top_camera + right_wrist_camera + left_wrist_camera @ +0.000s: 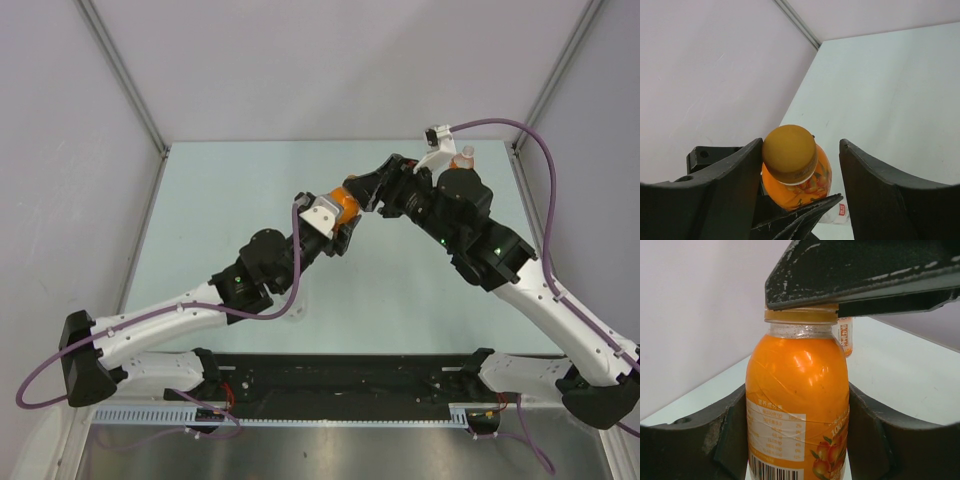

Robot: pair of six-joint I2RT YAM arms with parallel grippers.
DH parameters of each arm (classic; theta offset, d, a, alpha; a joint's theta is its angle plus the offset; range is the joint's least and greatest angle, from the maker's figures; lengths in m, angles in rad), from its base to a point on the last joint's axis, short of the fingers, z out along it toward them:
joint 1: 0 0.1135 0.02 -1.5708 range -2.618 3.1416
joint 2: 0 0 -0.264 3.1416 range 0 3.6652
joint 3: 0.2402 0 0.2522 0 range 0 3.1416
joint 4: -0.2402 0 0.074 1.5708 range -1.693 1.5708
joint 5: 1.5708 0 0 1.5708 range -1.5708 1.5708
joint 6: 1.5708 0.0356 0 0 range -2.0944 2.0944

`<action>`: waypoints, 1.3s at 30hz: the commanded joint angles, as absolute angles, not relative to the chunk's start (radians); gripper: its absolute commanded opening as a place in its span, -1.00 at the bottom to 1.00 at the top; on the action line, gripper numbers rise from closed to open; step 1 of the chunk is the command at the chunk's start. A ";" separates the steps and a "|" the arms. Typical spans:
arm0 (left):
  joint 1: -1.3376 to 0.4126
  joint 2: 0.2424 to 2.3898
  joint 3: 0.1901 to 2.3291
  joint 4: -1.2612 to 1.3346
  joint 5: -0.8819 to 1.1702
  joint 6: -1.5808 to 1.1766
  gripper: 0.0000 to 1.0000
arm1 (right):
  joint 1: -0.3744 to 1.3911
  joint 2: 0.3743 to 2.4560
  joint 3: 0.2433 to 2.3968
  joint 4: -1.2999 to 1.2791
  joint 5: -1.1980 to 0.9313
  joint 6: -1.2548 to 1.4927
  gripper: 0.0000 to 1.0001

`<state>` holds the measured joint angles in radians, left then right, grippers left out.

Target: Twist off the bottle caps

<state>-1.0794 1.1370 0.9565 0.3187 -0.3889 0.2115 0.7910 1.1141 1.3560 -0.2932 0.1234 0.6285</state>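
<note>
My left gripper (797, 440) is shut on the body of an orange bottle (797, 390) with an orange-white label and holds it upright over the middle of the table (250, 200). Its orange cap (789, 152) sits on the neck. My right gripper (800, 145) is open around that cap from the side: the left finger (740, 170) touches the cap, and the right finger (865, 175) stands apart from it. In the top view the two grippers meet at the bottle (345, 207).
A small pale bottle (462, 158) with a whitish cap stands at the back right, beside the right arm's wrist. Another pale bottle with a red-lettered label (845, 335) shows just behind the held bottle. Grey walls close in the table's sides and back.
</note>
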 commanded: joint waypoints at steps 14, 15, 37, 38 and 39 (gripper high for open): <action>-1.101 1.106 0.950 0.362 -0.399 0.232 -1.00 | 0.796 1.132 1.378 -0.239 0.110 0.624 -0.66; -1.103 1.103 0.953 0.359 -0.397 0.229 -1.00 | 0.798 1.131 1.378 -0.245 0.107 0.621 -1.00; -0.756 1.041 1.092 0.274 0.771 -0.306 -1.00 | 0.693 1.014 1.378 -0.212 -0.469 0.325 -1.00; -0.740 1.046 1.094 0.294 0.808 -0.330 -1.00 | 0.690 1.009 1.378 -0.210 -0.494 0.312 -1.00; -0.732 1.052 1.095 0.311 0.875 -0.353 -0.99 | 0.690 1.003 1.378 -0.215 -0.538 0.298 -1.00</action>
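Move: The small orange bottle is already upright in the left gripper, its yellow cap about 7 cm above that hand and some 1 cm to its right. For the right gripper the cap sits between the open fingers, level and barely 1 cm to the left. The tall orange-labelled bottle stands some 33 cm ahead of the right hand, 28 cm right and 32 cm below; the clear bottle is about 11 cm left of the left hand, level fore-and-aft, 26 cm below. Close the right gripper on the yellow cap after easing about half a centimetre left, while the left keeps its hold on the bottle. Then draw both hands back together some 7 cm and up 3 to 4 cm, swinging the left about 40 degrees clockwise and tipping it slightly down, the right about 25 degrees counter-clockwise with its fingers tipping up. ##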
